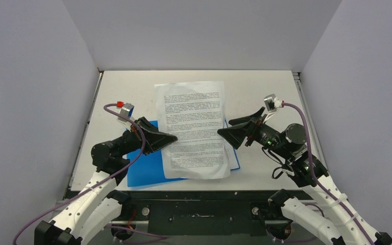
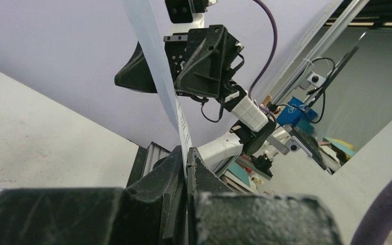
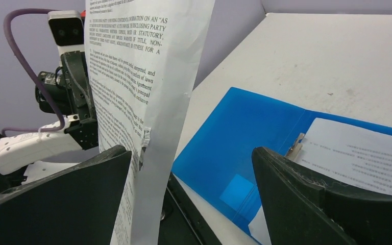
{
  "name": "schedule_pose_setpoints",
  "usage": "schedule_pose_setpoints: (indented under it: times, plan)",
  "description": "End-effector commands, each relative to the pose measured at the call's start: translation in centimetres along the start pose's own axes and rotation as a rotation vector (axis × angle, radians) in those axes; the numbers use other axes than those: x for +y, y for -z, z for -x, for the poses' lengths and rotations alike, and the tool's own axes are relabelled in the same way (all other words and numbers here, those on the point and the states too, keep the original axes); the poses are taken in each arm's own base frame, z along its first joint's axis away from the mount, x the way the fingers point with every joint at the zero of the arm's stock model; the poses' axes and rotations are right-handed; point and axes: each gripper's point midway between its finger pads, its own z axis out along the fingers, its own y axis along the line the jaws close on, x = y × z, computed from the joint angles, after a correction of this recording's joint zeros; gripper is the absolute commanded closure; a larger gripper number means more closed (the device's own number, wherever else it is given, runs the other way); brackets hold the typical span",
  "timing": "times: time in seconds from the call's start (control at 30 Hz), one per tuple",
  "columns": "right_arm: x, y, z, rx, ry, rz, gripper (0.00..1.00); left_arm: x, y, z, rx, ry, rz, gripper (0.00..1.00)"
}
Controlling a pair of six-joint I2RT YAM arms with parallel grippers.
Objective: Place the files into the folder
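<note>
One of the files, a white printed sheet (image 1: 194, 127), hangs lifted over the open blue folder (image 1: 145, 172). My left gripper (image 1: 172, 138) is shut on the sheet's left edge; in the left wrist view the paper (image 2: 155, 61) runs edge-on up out of the closed jaws (image 2: 186, 155). My right gripper (image 1: 224, 129) stands open at the sheet's right edge. In the right wrist view the sheet (image 3: 132, 76) stands against the left finger of that gripper (image 3: 191, 150), not pinched. A second sheet (image 3: 357, 153) lies inside the folder (image 3: 235, 138) by the spine clip (image 3: 297, 145).
The white table (image 1: 265, 92) is boxed in by grey walls at the back and both sides. A black rail (image 1: 199, 200) runs along the near edge, just in front of the folder. The left arm (image 3: 56, 102) shows behind the sheet in the right wrist view.
</note>
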Motion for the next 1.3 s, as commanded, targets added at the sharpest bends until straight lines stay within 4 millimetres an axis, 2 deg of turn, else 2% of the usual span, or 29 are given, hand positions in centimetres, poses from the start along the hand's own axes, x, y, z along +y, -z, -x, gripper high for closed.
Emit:
schedule_pose_setpoints:
  times: [0.0, 0.2, 0.4, 0.63, 0.8, 0.97, 1.13, 1.27]
  plan:
    - [3.4, 0.3, 1.7, -0.074, -0.013, 0.169, 0.08, -4.5, -0.1, 0.7, 0.028, -0.109, -0.137, 1.0]
    - [5.9, 0.7, 2.1, -0.1, -0.055, 0.316, 0.08, -5.5, 0.2, 0.2, 0.032, -0.08, -0.193, 1.0]
    - [7.7, 0.6, 1.8, -0.073, -0.109, 0.445, 0.01, -4.9, 0.1, -0.4, 0.04, -0.05, -0.195, 1.0]
    - [9.0, 1.4, 1.6, -0.068, -0.1, 0.514, 0.2, -3.7, -0.2, -0.2, 0.029, -0.047, -0.152, 1.0]
    - [9.5, 2.0, 1.3, -0.057, -0.081, 0.534, 0.42, -2.5, -0.6, 0.2, 0.015, -0.046, -0.099, 1.0]
    - [9.4, 2.2, 1.1, -0.048, -0.054, 0.517, 0.59, -1.4, -0.7, 0.2, 0.009, -0.043, -0.052, 1.0]
    - [9.1, 2.3, 0.7, -0.029, -0.041, 0.495, 0.71, -0.9, -0.7, 0.5, -0.009, -0.044, -0.025, 1.0]
    - [8.5, 2.0, 0.2, -0.007, -0.038, 0.472, 0.77, -0.8, -0.7, 0.8, -0.023, -0.05, -0.01, 1.0]
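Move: The left hand already pinches the loose sheet by its left side; the sheet's right edge is about 16 cm to that hand's right, roughly level with it. From the open right hand that edge lies some 5 cm back, 2 cm higher and neither left nor right. The open folder's middle is about 4 cm ahead of the right hand, 14 cm left and 29 cm below; the sheet already filed in it lies roughly 8 cm ahead, straight below. Back and up, drifting a little left, the right hand travels some 7 cm towards the loose sheet's right edge, swinging about 25 degrees, mostly counter-clockwise. It stays wide open for the first half, then its fingers narrow to about a quarter open on either side of the edge. The left hand keeps its pinch, draws back about 3 cm and returns. ##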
